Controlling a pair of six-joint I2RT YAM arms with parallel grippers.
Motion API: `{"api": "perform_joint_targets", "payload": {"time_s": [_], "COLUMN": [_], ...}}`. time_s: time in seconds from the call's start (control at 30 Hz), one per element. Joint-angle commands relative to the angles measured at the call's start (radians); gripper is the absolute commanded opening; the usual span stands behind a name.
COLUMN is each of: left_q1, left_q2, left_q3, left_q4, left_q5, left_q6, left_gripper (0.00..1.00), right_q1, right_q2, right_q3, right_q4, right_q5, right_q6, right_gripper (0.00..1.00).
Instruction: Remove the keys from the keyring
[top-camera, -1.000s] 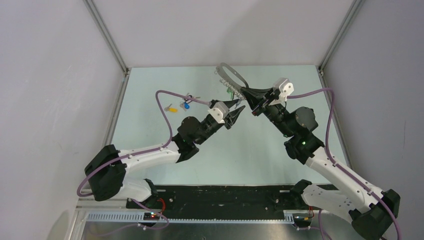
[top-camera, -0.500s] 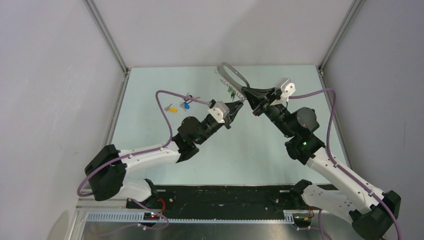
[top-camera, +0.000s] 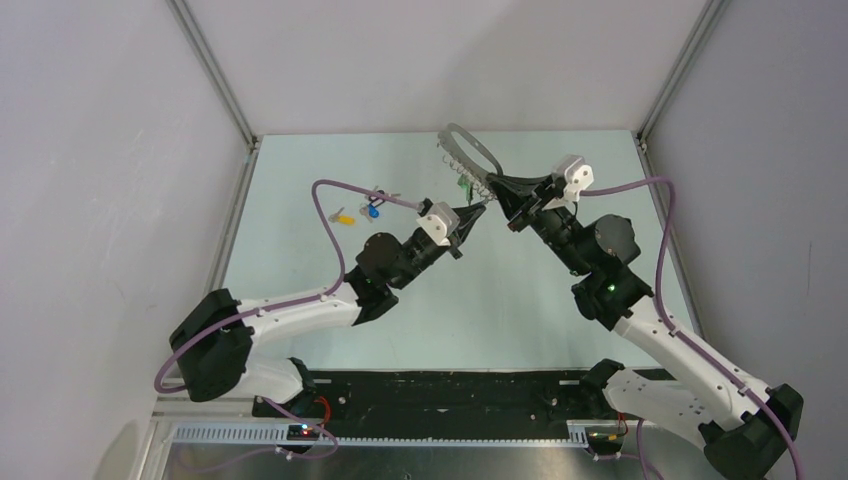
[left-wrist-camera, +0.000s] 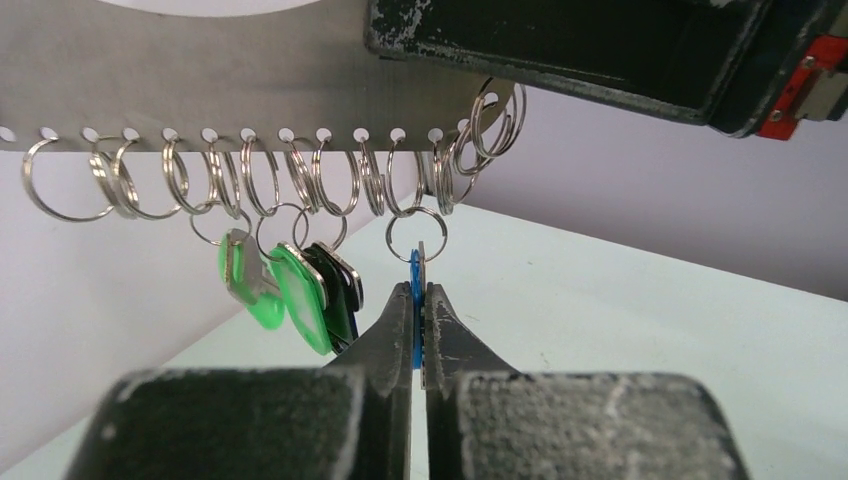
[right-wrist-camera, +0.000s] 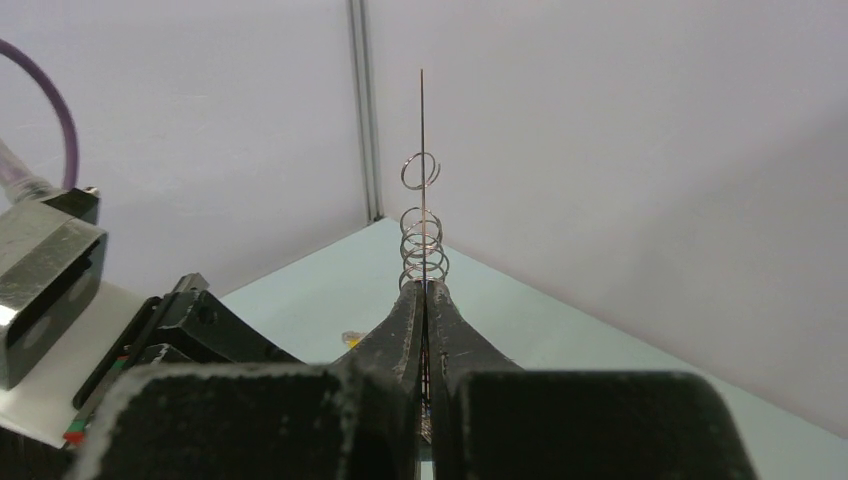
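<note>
My right gripper (top-camera: 492, 181) holds the keyring (top-camera: 468, 145), a pale grey oval loop, up above the far side of the table. In the right wrist view the keyring (right-wrist-camera: 421, 130) stands edge-on between the shut fingers (right-wrist-camera: 408, 320). In the left wrist view it is a flat grey band (left-wrist-camera: 200, 80) with a row of small split rings (left-wrist-camera: 300, 180). Green keys (left-wrist-camera: 290, 295) hang from those rings. My left gripper (left-wrist-camera: 420, 300) is shut on a blue key (left-wrist-camera: 415, 270) that hangs from one ring. From above, the left gripper (top-camera: 478, 213) sits just under the keyring.
Loose keys lie on the pale green table (top-camera: 480, 300) at the far left: a yellow one (top-camera: 346, 218), a blue one (top-camera: 373, 212) and another (top-camera: 380, 194) beside them. The purple cable (top-camera: 325, 215) of the left arm loops near them. Grey walls close in the back and sides.
My left gripper has closed its open fingers onto the blue key. The right gripper has shifted slightly with the keyring.
</note>
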Motion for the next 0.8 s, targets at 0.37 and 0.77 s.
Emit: {"api": "perform_joint_targets", "payload": {"time_s": [0.37,0.77], "left_q1": [-0.005,-0.054], "left_q2": [-0.03,0.099], "left_q3": [0.469,0.853], "left_q4": [-1.302,-1.93], "left_q5": [0.153,-0.15], "left_q6": [-0.061,0.23], "left_gripper": [0.0,0.0], "right_q1": [-0.249,-0.31], "right_q2": [-0.009,-0.104], "right_q3": [-0.161,-0.351], "right_q4": [-0.12,0.095], "right_q5": [0.011,-0.299], "right_q6": [0.38,0.297], "right_gripper": [0.39,0.48]}}
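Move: The left gripper has the blue key pinched in its tips; the keyring's plate has its middle about 6 cm ahead, 4 cm left and 10 cm above them, and the green keys hang roughly 4 cm ahead, 4 cm left and 2 cm higher. The right gripper grips the near end of the plate, whose middle lies some 4 cm farther out, 4 cm left and 3 cm up, with the blue key about 7 cm below the right tips and 2 cm back. Swing the right gripper down about 16 cm, forward and to the right, opening it roughly halfway on the way to release the keyring, and finish easing back slightly. Keep the left fingers shut on the blue key while lowering them, then draw them back and left as well, about 5 cm each way, tipping the left wrist over by some 55 degrees until its fingers point down at the table. ##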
